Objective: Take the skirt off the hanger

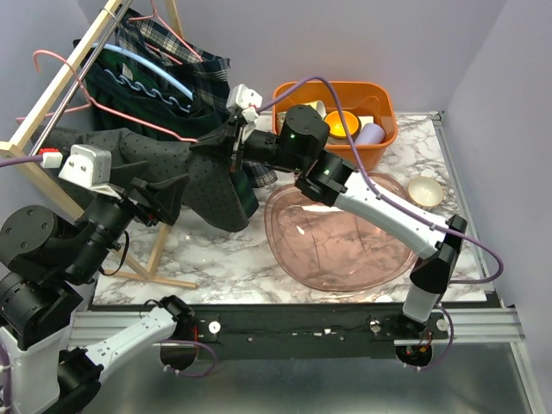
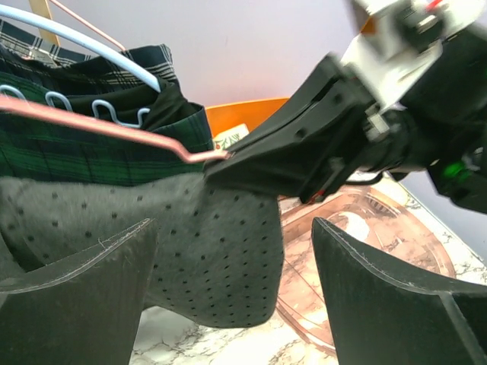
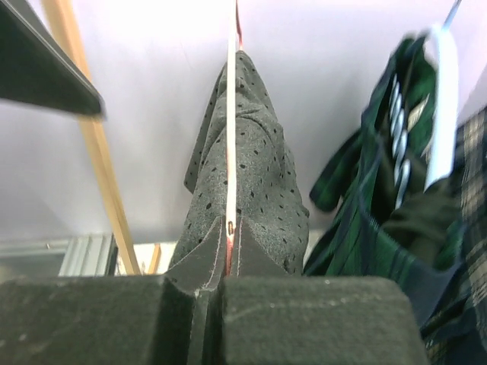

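The grey dotted skirt [image 1: 207,185] hangs from a pink wire hanger [image 1: 129,121] on the wooden rack. My right gripper [image 1: 226,148] is shut on the hanger's right end, just above the skirt's waist. In the right wrist view the thin hanger wire [image 3: 230,114] runs straight up from between the closed fingertips [image 3: 228,251], with the skirt [image 3: 262,182] draped over it. My left gripper [image 1: 168,197] stands open in front of the skirt. In its wrist view the skirt's hem [image 2: 205,251] hangs ahead of the wide gap [image 2: 236,304], under the hanger [image 2: 114,129].
Green plaid garments [image 1: 164,78] hang on other hangers behind the skirt on the wooden rack [image 1: 52,86]. A clear pink tray [image 1: 379,259] lies on the marble table, an orange bin [image 1: 379,138] with cups stands behind it, and a small bowl [image 1: 425,190] sits at right.
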Available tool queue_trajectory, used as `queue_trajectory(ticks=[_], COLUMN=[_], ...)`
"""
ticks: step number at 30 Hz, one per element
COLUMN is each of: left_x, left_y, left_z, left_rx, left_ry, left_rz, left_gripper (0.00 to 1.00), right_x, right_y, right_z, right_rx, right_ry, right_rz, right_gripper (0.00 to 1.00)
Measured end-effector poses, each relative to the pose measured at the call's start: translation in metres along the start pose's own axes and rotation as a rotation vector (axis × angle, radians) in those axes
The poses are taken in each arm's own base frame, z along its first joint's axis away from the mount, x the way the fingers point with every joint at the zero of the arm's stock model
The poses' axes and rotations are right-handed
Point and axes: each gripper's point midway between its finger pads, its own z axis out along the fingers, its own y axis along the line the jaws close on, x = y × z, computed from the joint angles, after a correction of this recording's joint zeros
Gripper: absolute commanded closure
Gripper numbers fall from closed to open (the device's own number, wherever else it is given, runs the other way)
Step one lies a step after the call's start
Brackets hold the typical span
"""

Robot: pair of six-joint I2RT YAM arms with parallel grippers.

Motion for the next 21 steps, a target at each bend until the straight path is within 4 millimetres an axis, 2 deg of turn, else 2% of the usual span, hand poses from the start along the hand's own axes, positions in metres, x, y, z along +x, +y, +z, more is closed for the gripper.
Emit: queue_trajectory(ticks=[4,7,15,21], left_x=[0.001,0.001,0.002,0.008], left_y=[0.000,0.000,-0.001,-0.010], left_z=[0.000,0.001,0.004,0.015], left_rx=[0.000,0.000,-0.001,0.020], left_ry=[0.002,0.001,0.011,0.045], left_rz=[0.000,0.000,-0.018,-0.060], left_gripper=[0.09,0.10,0.13,0.13], right_x=[-0.028,-0.034,-0.010,0.005], right_y=[0.001,0.004,0.015,0.028], right_z=[-0.005,-0.008,-0.032,-0.063], right_rx=[0.003,0.002,0.005,0.016], right_ry=[-0.072,-0.088,-0.048,-0.025], right_rz=[-0.018,-0.014,0.018,0.032], right_gripper=[0.99,0.99,0.99,0.99])
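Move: The right hand already grips the end of the pink hanger's near arm. The hanger's hook is still by the rail, some 19 cm to the left, 5 cm ahead and 9 cm higher. The skirt's middle hangs about 10 cm left, 1 cm ahead and 7 cm below; the green plaid skirt is roughly 10 cm ahead and 8 cm left, slightly lower. From the open left hand, the dotted skirt's middle lies about 8 cm ahead, 1 cm left and 4 cm lower. Up about 3 cm first, then off to the right and back as it sinks some 5 cm, the right hand carries the hanger over and away from the rail, ending about 5.5 cm right and 3.5 cm back of where it began, fingers shut on the hanger. The open left hand waits, then follows about 2 cm, mostly right, tipping down slightly. ##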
